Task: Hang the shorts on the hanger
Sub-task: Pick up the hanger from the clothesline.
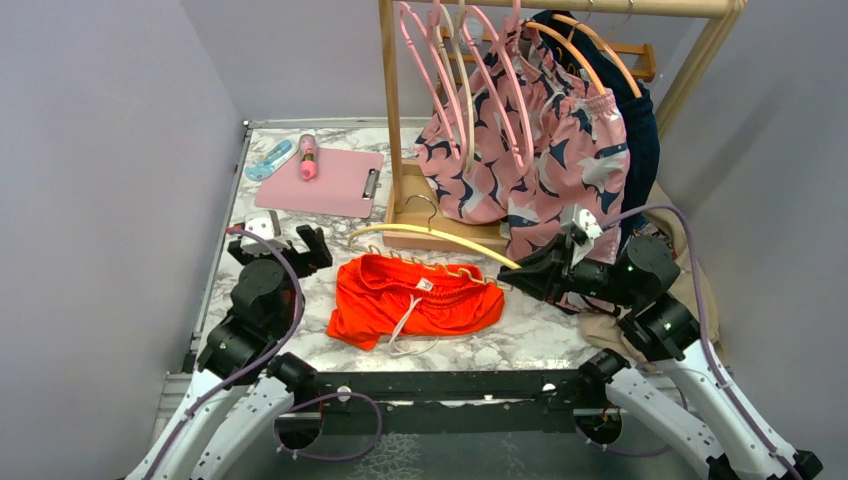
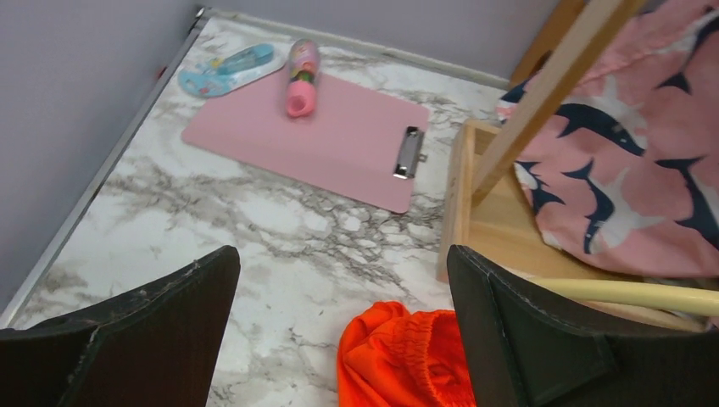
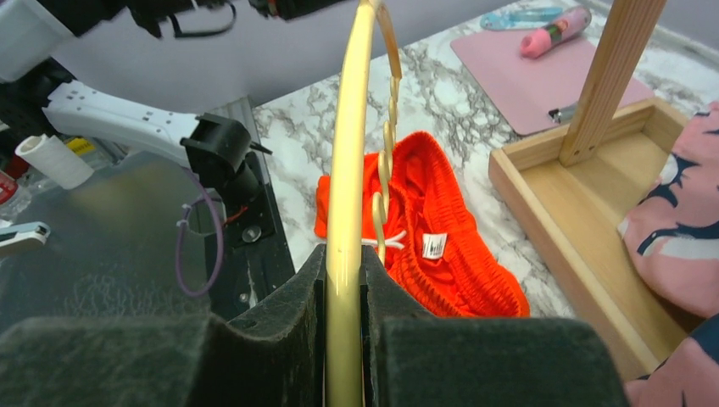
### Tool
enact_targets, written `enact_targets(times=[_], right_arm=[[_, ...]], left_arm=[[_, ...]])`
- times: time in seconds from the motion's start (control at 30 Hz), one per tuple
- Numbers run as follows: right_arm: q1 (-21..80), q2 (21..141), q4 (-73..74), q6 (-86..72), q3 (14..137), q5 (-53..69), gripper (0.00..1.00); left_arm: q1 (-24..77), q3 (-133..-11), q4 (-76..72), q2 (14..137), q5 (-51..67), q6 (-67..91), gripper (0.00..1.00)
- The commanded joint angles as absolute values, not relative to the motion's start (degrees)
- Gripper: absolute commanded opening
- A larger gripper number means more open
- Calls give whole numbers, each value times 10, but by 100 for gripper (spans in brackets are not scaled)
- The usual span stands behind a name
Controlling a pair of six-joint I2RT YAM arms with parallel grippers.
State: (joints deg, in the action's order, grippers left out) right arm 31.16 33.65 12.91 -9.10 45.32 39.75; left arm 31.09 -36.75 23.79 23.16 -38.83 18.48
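Observation:
The bright orange-red shorts lie crumpled on the marble table, waistband and white drawstring facing up. In the right wrist view the shorts show a white label. My right gripper is shut on one end of the pale-yellow hanger, which reaches left just above the waistband. The bar of the hanger runs straight out between the jaws of the right gripper. My left gripper stands open to the left of the shorts, holding nothing. Seen from the left gripper, the shorts lie low between its fingers and the hanger is at the right.
A wooden rack with its base tray stands behind the shorts, carrying pink hangers and shark-patterned pink shorts. A pink clipboard, a pink bottle and a blue item lie at the back left. A beige garment lies under the right arm.

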Motion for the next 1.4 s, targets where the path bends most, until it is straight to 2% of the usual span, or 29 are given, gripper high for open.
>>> enact_targets(times=[0.0, 0.3, 0.43, 0.6, 1.0, 1.2, 1.3, 1.37], right_arm=[[317, 306, 74, -78, 417, 383, 1], [317, 306, 28, -101, 368, 413, 1], [318, 317, 5, -111, 363, 450, 1], [320, 320, -3, -114, 363, 486, 1], [322, 318, -2, -115, 356, 511, 1], [323, 313, -2, -116, 352, 512, 1], [325, 313, -2, -115, 352, 514, 1], [326, 311, -3, -116, 351, 514, 1]], left_arm=[[309, -442, 242, 240, -209, 74, 95], [310, -493, 252, 236, 213, -67, 99], [310, -491, 248, 258, 331, -112, 99], [310, -506, 247, 308, 399, -150, 99], [312, -542, 243, 383, 442, -205, 93], [314, -533, 245, 397, 465, -207, 80], [314, -533, 249, 403, 470, -210, 71], [314, -534, 249, 408, 473, -210, 61]])
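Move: The free left arm of the hanger lies about 18 cm to the left hand's right, 2 cm nearer the base and some 6 cm higher. The right hand grips its other end, with that free arm about 19 cm left and 7 cm ahead. The orange shorts lie on the table about 22 cm below the left hand, 23 cm right and 6 cm back; the rack's wooden tray is roughly 26 cm right of that hand and 12 cm ahead, also at table height. Rightward in an arc towards the hanger's free arm, the left hand goes about 20 cm, drawing back 8 cm and climbing before it settles slightly lower. Its wrist turns some 85 degrees clockwise until the wide-open fingers straddle the bar, then they begin closing. The right hand keeps its grip, lowers the hanger about 4 cm, then eases back while turning slightly counter-clockwise. ##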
